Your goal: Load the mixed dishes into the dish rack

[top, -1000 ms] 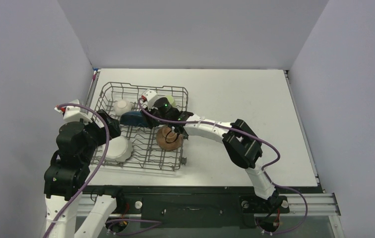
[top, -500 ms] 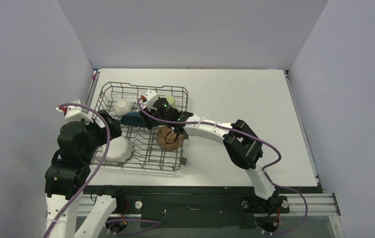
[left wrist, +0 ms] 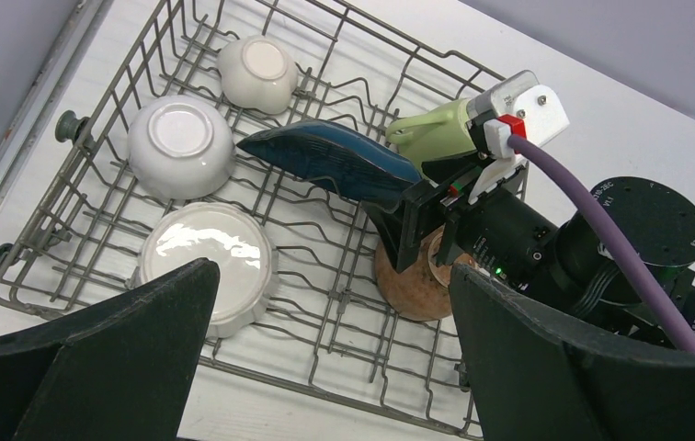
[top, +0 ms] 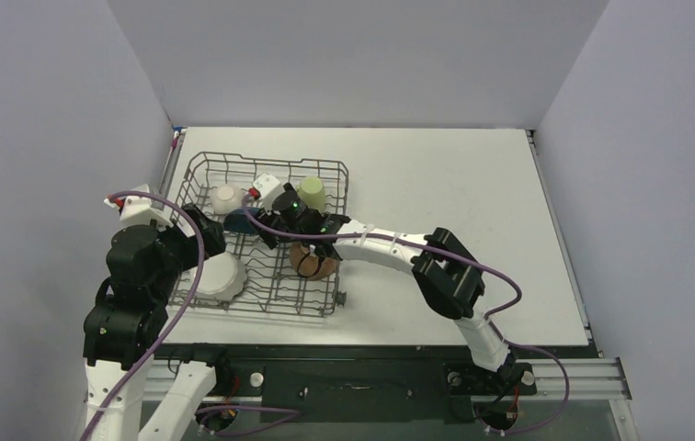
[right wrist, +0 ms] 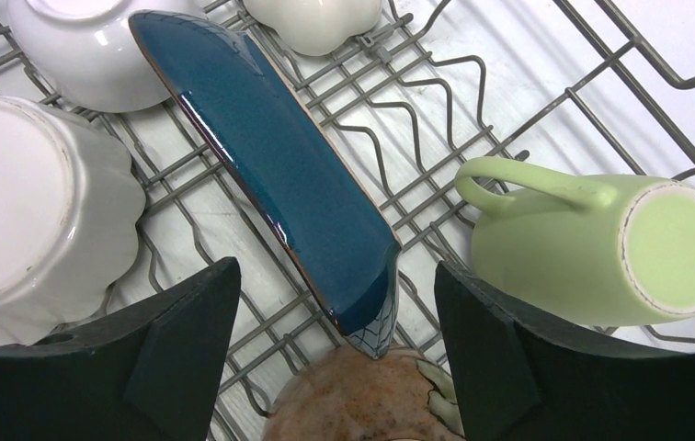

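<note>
The grey wire dish rack [top: 233, 157] holds the dishes. A dark blue dish [right wrist: 270, 165] stands on edge among the tines, its near tip resting on the upturned brown bowl [right wrist: 362, 404]. My right gripper [right wrist: 335, 358] is open around that tip, with a gap on each side. A light green mug [right wrist: 592, 239] stands upside down to the right. The white scalloped bowl [left wrist: 206, 266], the plain white bowl [left wrist: 181, 147] and a small cream dish [left wrist: 256, 72] sit upside down at the rack's left. My left gripper [left wrist: 330, 358] hangs open and empty over the rack's left edge.
The rack has small wheels [left wrist: 70, 124] on its left side and stands close to the left wall [top: 68, 138]. The right arm [top: 390, 243] reaches across the rack's right rim. White table [top: 454, 211] stretches to the right of the rack.
The right gripper's fingers have spread apart and let go of the blue dish. Its wrist has shifted slightly left and nearer, uncovering the green mug. The left arm has not moved.
</note>
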Controlling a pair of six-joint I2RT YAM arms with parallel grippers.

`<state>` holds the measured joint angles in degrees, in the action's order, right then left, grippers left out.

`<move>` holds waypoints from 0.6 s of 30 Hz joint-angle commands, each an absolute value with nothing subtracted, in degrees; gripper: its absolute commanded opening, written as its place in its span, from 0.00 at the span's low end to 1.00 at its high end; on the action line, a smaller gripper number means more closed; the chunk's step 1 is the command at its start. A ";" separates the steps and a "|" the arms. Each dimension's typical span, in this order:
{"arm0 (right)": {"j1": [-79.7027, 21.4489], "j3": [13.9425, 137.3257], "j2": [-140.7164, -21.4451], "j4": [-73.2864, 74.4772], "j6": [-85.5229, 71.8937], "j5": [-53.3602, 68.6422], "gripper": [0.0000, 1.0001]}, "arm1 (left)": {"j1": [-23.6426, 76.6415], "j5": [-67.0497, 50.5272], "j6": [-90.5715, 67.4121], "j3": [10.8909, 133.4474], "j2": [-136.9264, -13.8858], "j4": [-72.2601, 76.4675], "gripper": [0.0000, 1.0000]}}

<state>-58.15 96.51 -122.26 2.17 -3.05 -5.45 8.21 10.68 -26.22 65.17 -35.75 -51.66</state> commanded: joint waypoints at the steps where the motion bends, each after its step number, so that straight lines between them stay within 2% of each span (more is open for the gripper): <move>1: -58.53 97.99 -116.11 2.07 -1.79 -8.69 0.73 | 8.09 10.54 -25.91 65.48 -35.46 -49.26 0.96; 8: -58.39 94.98 -109.98 2.50 -2.64 -9.41 0.75 | 8.09 10.39 -26.12 65.53 -35.29 -49.12 0.96; 18: -54.93 79.11 -91.34 1.77 -9.15 -12.14 0.77 | 8.09 6.92 -28.00 65.53 -34.80 -47.33 0.96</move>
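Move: The right hand stands open around the right-hand part of the blue dish, whose middle lies about 5 cm to its left, 1 cm ahead and some 3 cm below. From this hand the green mug is roughly 8 cm ahead and 9 cm right, the brown bowl about 7 cm back and 9 cm right, both some 4 cm below. From the idle left hand, the blue dish lies about 12 cm ahead, 3 cm right and 20 cm below. Straight up at first and then also out to the right, the right hand clears the blue dish, climbing about 13 cm with gathering speed while drifting some 6 cm towards the mug and brown-bowl side of the rack. Its fingers, already wide, stay open and empty, and the wrist tilts by only about 10 degrees. ##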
